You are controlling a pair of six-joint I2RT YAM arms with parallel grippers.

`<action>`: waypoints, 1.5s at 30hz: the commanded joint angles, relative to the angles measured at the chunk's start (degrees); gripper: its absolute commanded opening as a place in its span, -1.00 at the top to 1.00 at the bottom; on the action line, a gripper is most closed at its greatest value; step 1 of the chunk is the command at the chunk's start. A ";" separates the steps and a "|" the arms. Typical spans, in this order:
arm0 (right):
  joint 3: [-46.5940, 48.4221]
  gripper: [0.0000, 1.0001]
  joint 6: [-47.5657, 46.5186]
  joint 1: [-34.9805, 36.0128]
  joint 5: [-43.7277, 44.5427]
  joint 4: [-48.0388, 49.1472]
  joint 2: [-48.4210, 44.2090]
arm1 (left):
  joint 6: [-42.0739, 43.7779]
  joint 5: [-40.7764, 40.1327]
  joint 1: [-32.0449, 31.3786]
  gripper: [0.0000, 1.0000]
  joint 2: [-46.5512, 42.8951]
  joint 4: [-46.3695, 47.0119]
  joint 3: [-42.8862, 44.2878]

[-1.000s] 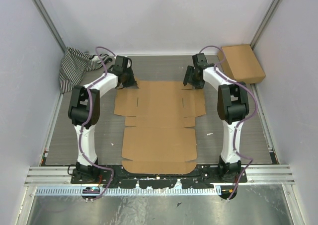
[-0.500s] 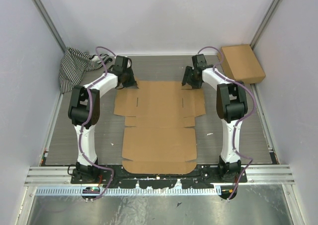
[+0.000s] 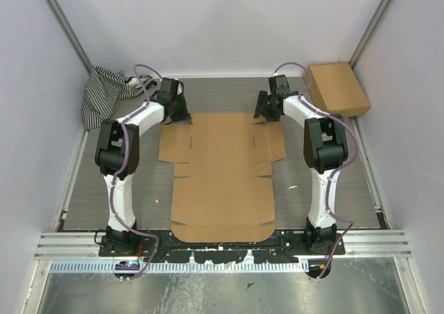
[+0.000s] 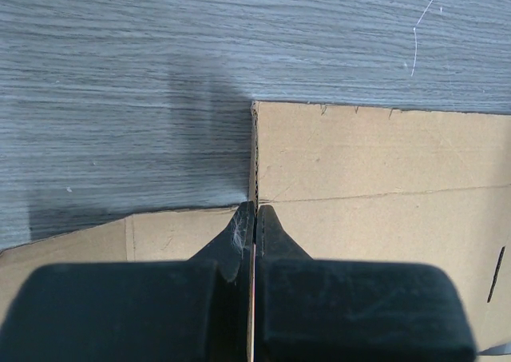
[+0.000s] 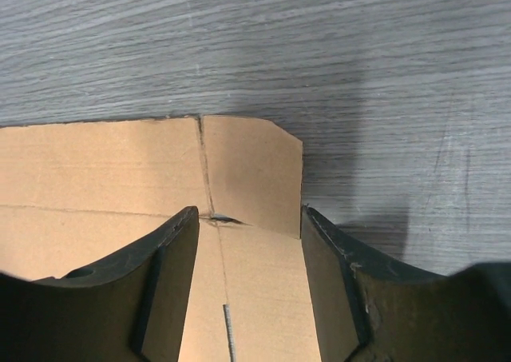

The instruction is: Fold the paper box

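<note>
The paper box lies as a flat brown die-cut sheet in the middle of the table. My left gripper is at the sheet's far left corner. In the left wrist view it is shut, its tips at the slit between the sheet's main panel and a side flap. I see nothing held between its fingers. My right gripper is at the far right corner. In the right wrist view it stands open over the small corner flap, one finger on each side of it.
A ready-made brown cardboard box sits at the back right. A black-and-white striped cloth is bunched at the back left. Grey walls close in the table on three sides.
My right gripper has shifted slightly left and farther along the sheet's far edge, and its jaws have narrowed a little. The left arm and the sheet have not moved.
</note>
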 commanded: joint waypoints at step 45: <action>9.76 -0.20 -1.68 5.79 -5.89 1.82 4.05 | -0.42 5.14 -2.78 0.28 4.46 -0.93 8.70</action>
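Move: My left fingers are shut on the upright left corner flap, its middle about 2 cm ahead and 1 cm below them; the left side flap lies some 9 cm back and 5 cm left. The right corner flap, partly raised, sits about 2 cm ahead of my right hand and 1 cm below, about 22 cm to the right of my left hand. From my right hand, the right side flap lies roughly 9 cm back and 3 cm right. With my right hand's outer finger at the right corner flap's edge, I arc about 7 cm left, rising nearly 4 cm and then sinking part-way, to tip the flap inward over the panel, fingers staying part-open. Meanwhile my left fingers open and let go of the left flap; that hand lifts a little, moves 3 cm right and comes down part-way, its outer finger against the flap's outer face. ##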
